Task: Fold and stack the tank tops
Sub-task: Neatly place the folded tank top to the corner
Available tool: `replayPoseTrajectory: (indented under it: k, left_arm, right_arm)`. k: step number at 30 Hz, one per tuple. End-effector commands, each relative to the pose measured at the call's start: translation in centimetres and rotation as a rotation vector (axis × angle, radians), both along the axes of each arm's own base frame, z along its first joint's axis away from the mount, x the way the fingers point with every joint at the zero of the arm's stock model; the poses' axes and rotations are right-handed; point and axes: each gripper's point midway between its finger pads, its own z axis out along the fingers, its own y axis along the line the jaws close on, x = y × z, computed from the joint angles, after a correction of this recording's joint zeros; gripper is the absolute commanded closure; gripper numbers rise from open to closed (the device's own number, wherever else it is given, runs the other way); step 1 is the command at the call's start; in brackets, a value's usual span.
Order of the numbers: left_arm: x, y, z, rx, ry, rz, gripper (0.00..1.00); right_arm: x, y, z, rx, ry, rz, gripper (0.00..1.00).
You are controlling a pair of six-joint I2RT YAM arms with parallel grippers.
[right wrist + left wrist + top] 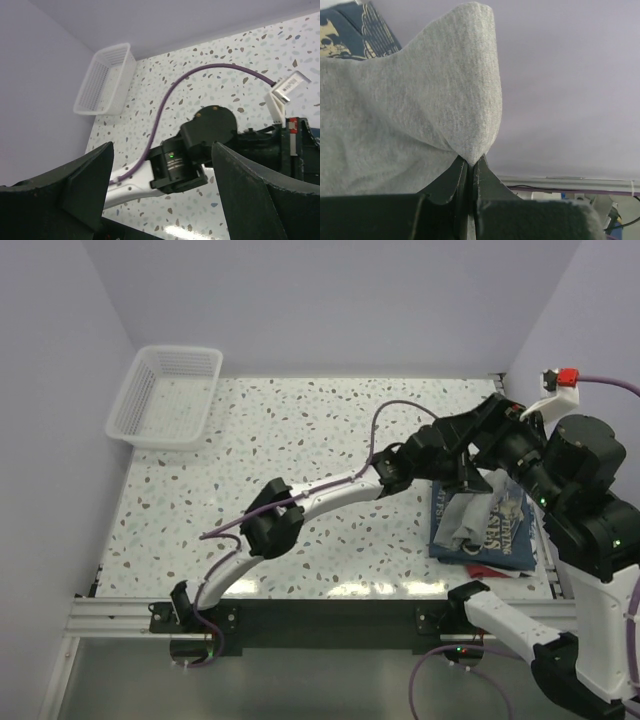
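Note:
The light grey tank top is pinched at a fold in my left gripper, whose fingers are shut on the cloth. From above, the left gripper holds the grey top bunched over the navy tank top with white lettering at the table's right side. A red tank top peeks out under the navy one's front edge. Part of the navy print shows behind the grey cloth. My right gripper stands open and empty, raised beside the left wrist; from above the right gripper is just behind the pile.
A white mesh basket sits at the far left corner of the speckled table; the right wrist view shows the basket too. A purple cable loops over the left arm. Walls close in on the left, back and right.

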Motion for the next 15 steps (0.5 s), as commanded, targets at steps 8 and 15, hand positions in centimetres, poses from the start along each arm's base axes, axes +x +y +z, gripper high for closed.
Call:
replayPoseTrajectory:
  k: [8, 15]
  left_arm:
    - [-6.4, -5.4, -3.1, -0.215, 0.013, -0.272, 0.51]
    - [-7.4, -5.2, -1.7, -0.235, -0.052, -0.3, 0.42]
  right_arm:
    - [-1.4, 0.0, -0.4, 0.005, -0.004, 0.025, 0.18]
    - [-0.9, 0.3, -0.8, 0.009, 0.005, 0.028, 0.18]
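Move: My left hand still holds the grey tank top, which hangs about 12 cm below and some 6 cm back from the fingers. Its goal, the stack with the blue tank top uppermost, is centred roughly 6 cm back, 5 cm to the right and 20 cm below. The red cloth's showing edge lies some 11 cm nearer the base than the stack's middle. From my right hand the stack is about 4 cm back, 15 cm right and 43 cm down. I swing my left hand quickly down about 10 cm, and back and to the right some 7 and 5 cm, bringing the grey tank top in over the blue stack. Once the drop is under way I open the fingers from pinched to a bit over half, releasing the cloth, while the wrist turns roughly 15 degrees clockwise; the descent ends in a slight rise. ##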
